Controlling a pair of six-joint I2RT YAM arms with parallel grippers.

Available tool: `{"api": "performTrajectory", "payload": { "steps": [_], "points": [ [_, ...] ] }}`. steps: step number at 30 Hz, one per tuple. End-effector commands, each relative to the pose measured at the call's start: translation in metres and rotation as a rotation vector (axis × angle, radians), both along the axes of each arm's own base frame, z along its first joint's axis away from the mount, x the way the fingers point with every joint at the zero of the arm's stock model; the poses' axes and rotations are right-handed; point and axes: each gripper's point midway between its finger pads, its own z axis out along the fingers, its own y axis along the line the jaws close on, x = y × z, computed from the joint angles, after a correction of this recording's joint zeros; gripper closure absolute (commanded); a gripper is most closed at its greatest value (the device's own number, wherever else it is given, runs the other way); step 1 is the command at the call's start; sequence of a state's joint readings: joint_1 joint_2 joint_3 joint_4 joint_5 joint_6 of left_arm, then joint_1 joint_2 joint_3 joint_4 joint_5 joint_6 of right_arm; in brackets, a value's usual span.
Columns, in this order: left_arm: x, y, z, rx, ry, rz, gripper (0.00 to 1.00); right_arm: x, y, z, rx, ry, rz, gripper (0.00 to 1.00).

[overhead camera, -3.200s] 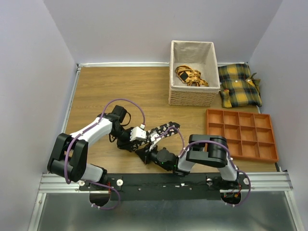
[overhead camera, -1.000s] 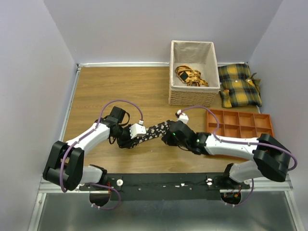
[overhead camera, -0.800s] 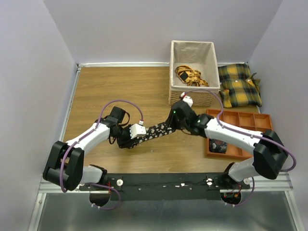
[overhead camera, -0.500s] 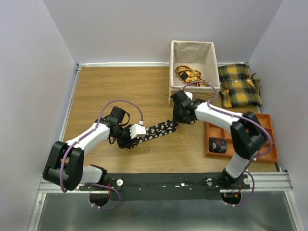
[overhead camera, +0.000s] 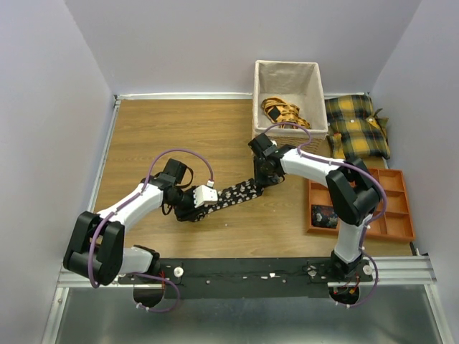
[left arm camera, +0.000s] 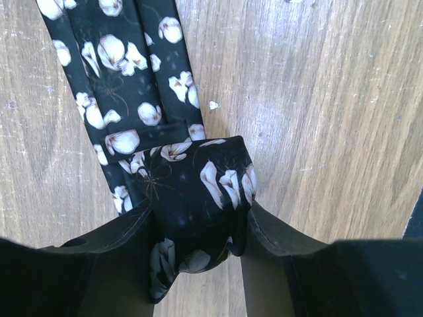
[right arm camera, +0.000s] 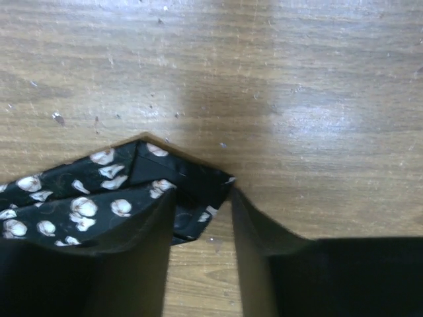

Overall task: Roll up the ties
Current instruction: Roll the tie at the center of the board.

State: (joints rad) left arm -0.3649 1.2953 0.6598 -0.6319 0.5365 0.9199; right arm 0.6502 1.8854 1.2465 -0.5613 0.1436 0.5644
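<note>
A black flowered tie [overhead camera: 237, 192] lies as a strip on the wooden table. One end of it is folded into a small coil [left arm camera: 198, 191]. My left gripper [overhead camera: 195, 209] is shut on that coil, with a finger pressed against each side [left arm camera: 198, 231]. The tie's pointed wide end [right arm camera: 99, 191] lies flat under my right gripper [overhead camera: 265, 177]. That gripper stands open [right arm camera: 201, 211], its left finger [right arm camera: 139, 251] over the fabric and its right finger on bare wood, with the tie's corner between them. Another tie, rolled up [overhead camera: 324, 214], sits in a front compartment of the orange tray [overhead camera: 373, 208].
A white wicker basket [overhead camera: 287, 143] holding yellow patterned fabric stands at the back, close behind my right gripper. Yellow-and-black plaid cushions [overhead camera: 356, 127] lie to its right. The orange compartment tray sits at the right edge, under my right arm's elbow.
My right arm has swung out over the tray, carrying its gripper up along the tie to the wide end. The rolled tie in the tray has come into view. The left gripper has stayed put.
</note>
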Motion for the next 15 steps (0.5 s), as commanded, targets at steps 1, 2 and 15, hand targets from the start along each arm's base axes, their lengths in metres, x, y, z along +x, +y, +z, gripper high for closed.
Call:
{"api": "performTrajectory", "payload": {
  "steps": [1,2,15],
  "points": [
    [-0.002,-0.007,0.010,-0.045,-0.003,-0.015,0.48,-0.014,-0.004,-0.037,-0.017,0.091,0.014,0.71],
    [-0.001,-0.007,0.011,-0.046,-0.004,-0.013,0.48,-0.019,-0.006,-0.040,-0.020,0.100,0.011,0.77],
    [0.015,0.001,0.030,-0.102,-0.008,0.088,0.48,-0.033,-0.057,-0.031,-0.117,0.022,-0.047,0.99]
  ]
}}
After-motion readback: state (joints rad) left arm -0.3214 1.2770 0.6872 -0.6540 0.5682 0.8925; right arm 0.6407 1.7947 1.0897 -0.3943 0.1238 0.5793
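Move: The tie's loose end lies almost at the right hand's open fingers, about 1 cm to their left and 1 cm below. The rolled end in the left hand sits some 22 cm to the right hand's left and 9 cm back. The basket stands about 22 cm ahead and 8 cm to the right, and the tray's middle 31 cm right and 4 cm back. From the left hand, the loose end is about 22 cm right and 9 cm ahead. The tie's loose corner gets pinched as the right hand slides about 1 cm left, low over the board, and shuts its fingers fully; the hand then draws back to the right and slightly towards the bases, about 1.5 cm. The left keeps its grip on the roll and late on lifts about 1.5 cm, easing a little forward. ##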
